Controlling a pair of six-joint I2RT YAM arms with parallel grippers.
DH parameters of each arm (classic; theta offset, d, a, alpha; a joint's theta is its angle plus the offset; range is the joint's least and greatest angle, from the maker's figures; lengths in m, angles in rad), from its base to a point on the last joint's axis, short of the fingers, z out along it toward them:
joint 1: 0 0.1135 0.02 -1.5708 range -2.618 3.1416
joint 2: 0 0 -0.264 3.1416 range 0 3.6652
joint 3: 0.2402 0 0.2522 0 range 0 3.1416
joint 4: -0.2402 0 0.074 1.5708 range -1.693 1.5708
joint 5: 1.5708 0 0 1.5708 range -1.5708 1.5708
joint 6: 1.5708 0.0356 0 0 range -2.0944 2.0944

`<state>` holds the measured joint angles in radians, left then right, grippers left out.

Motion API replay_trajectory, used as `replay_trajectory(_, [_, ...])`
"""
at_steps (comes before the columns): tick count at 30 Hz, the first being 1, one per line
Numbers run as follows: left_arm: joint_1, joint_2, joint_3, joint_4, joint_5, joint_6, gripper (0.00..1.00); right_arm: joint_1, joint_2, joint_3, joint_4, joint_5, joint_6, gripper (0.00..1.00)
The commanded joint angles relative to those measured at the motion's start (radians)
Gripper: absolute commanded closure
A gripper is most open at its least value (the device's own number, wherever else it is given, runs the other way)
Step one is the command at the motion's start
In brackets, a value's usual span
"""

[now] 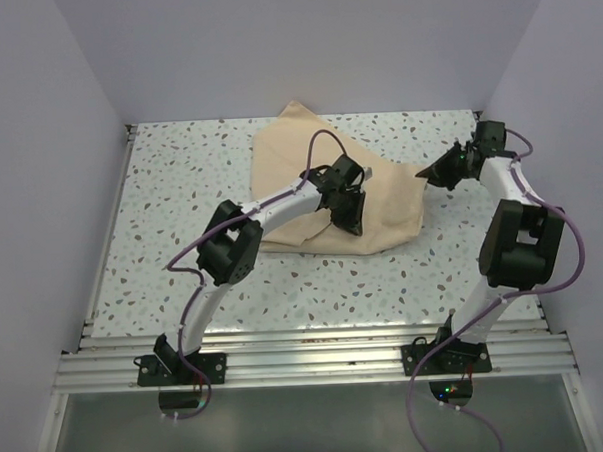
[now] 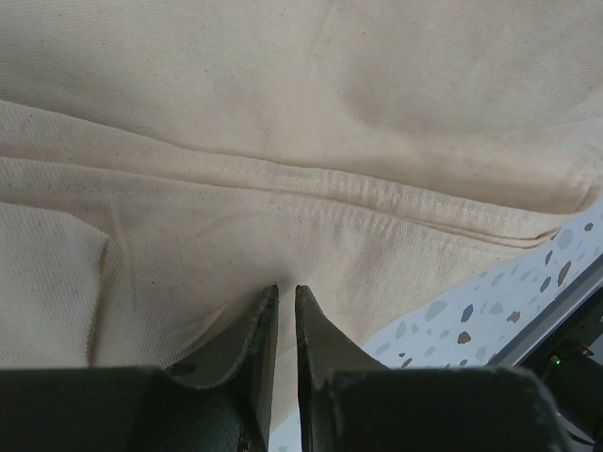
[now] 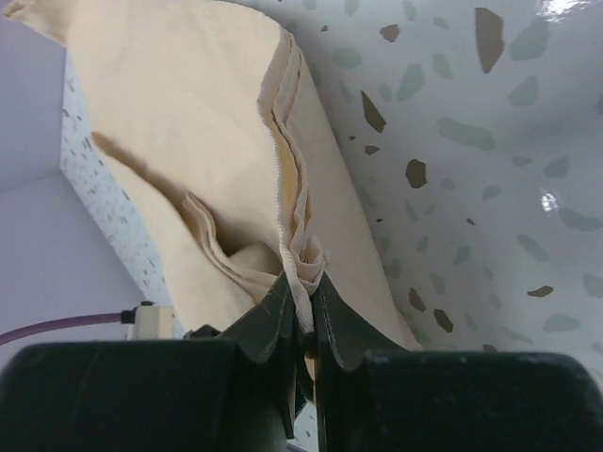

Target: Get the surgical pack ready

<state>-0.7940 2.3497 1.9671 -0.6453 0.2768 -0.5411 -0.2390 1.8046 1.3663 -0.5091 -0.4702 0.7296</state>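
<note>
The surgical pack (image 1: 386, 207), a tan-beige fabric sheet, lies folded and bunched at the back middle of the table. My left gripper (image 1: 349, 222) points down onto its middle. In the left wrist view the fingertips (image 2: 281, 290) stand nearly together on the fabric (image 2: 283, 113), below a stitched hem, with nothing between them. My right gripper (image 1: 426, 175) is at the sheet's right corner. In the right wrist view it (image 3: 303, 282) is shut on a gathered, layered edge of the fabric (image 3: 188, 122), lifted a little off the table.
The speckled white table (image 1: 180, 191) is walled on the left, back and right. An aluminium rail (image 1: 317, 350) runs along the near edge by the arm bases. Bare tabletop (image 2: 490, 320) shows by the sheet's near edge.
</note>
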Motion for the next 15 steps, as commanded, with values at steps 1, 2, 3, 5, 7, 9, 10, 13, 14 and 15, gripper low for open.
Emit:
replay_trajectory(1, [0.029, 0.051, -0.025, -0.076, -0.054, 0.016, 0.83, 0.013, -0.079, -0.022, 0.081, -0.084, 0.097, 1.0])
replay_trajectory(2, [0.029, 0.054, -0.024, -0.076, -0.051, 0.017, 0.83, 0.02, -0.085, -0.026, 0.086, -0.084, 0.109, 1.0])
replay_trajectory(3, [0.029, 0.059, -0.024, -0.076, -0.048, 0.017, 0.83, 0.03, -0.093, -0.03, 0.09, -0.079, 0.113, 1.0])
replay_trajectory(5, [0.029, 0.06, -0.025, -0.076, -0.042, 0.018, 0.83, 0.038, -0.114, -0.036, 0.098, -0.079, 0.125, 1.0])
replay_trajectory(7, [0.029, 0.06, -0.025, -0.073, -0.041, 0.02, 0.83, 0.052, -0.126, -0.041, 0.1, -0.074, 0.131, 1.0])
replay_trajectory(9, [0.029, 0.06, -0.027, -0.071, -0.039, 0.021, 0.83, 0.069, -0.142, -0.044, 0.104, -0.074, 0.145, 1.0])
replay_trajectory(10, [0.029, 0.062, -0.028, -0.071, -0.036, 0.023, 0.83, 0.076, -0.148, -0.044, 0.107, -0.074, 0.158, 1.0])
replay_trajectory(13, [0.029, 0.059, -0.043, -0.057, -0.025, 0.024, 0.83, 0.116, -0.172, -0.044, 0.124, -0.058, 0.178, 1.0])
replay_trajectory(14, [0.027, 0.057, -0.048, -0.051, -0.024, 0.024, 0.83, 0.142, -0.18, -0.039, 0.133, -0.051, 0.192, 1.0])
replay_trajectory(15, [0.029, 0.053, -0.054, -0.047, -0.022, 0.026, 0.83, 0.158, -0.182, -0.03, 0.141, -0.047, 0.203, 1.0])
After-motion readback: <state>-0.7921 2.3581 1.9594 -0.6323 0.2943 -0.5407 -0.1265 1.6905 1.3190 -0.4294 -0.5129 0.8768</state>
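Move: The right hand already holds the cloth's right flap, raised, with the covered tray some 25 cm to its left, 6 cm back and 10 cm below. The left gripper's fingertips, already on the cloth, are about 14 cm left, 11 cm back and 8 cm lower; the cloth's far corner is about 27 cm left and 20 cm ahead, 12 cm lower. From the left hand the tray's middle is roughly 10 cm left and 5 cm ahead, just below. Still pinching the cloth's right flap, the right hand sweeps about 6 cm to the left and climbs nearly 5 cm, drawing the flap up and inwards towards the covered tray while the wrist tips up and rolls a little, under 10 degrees. The left hand stays where it is, its nearly shut fingertips still resting on the folded cloth and settling by barely half a centimetre. ##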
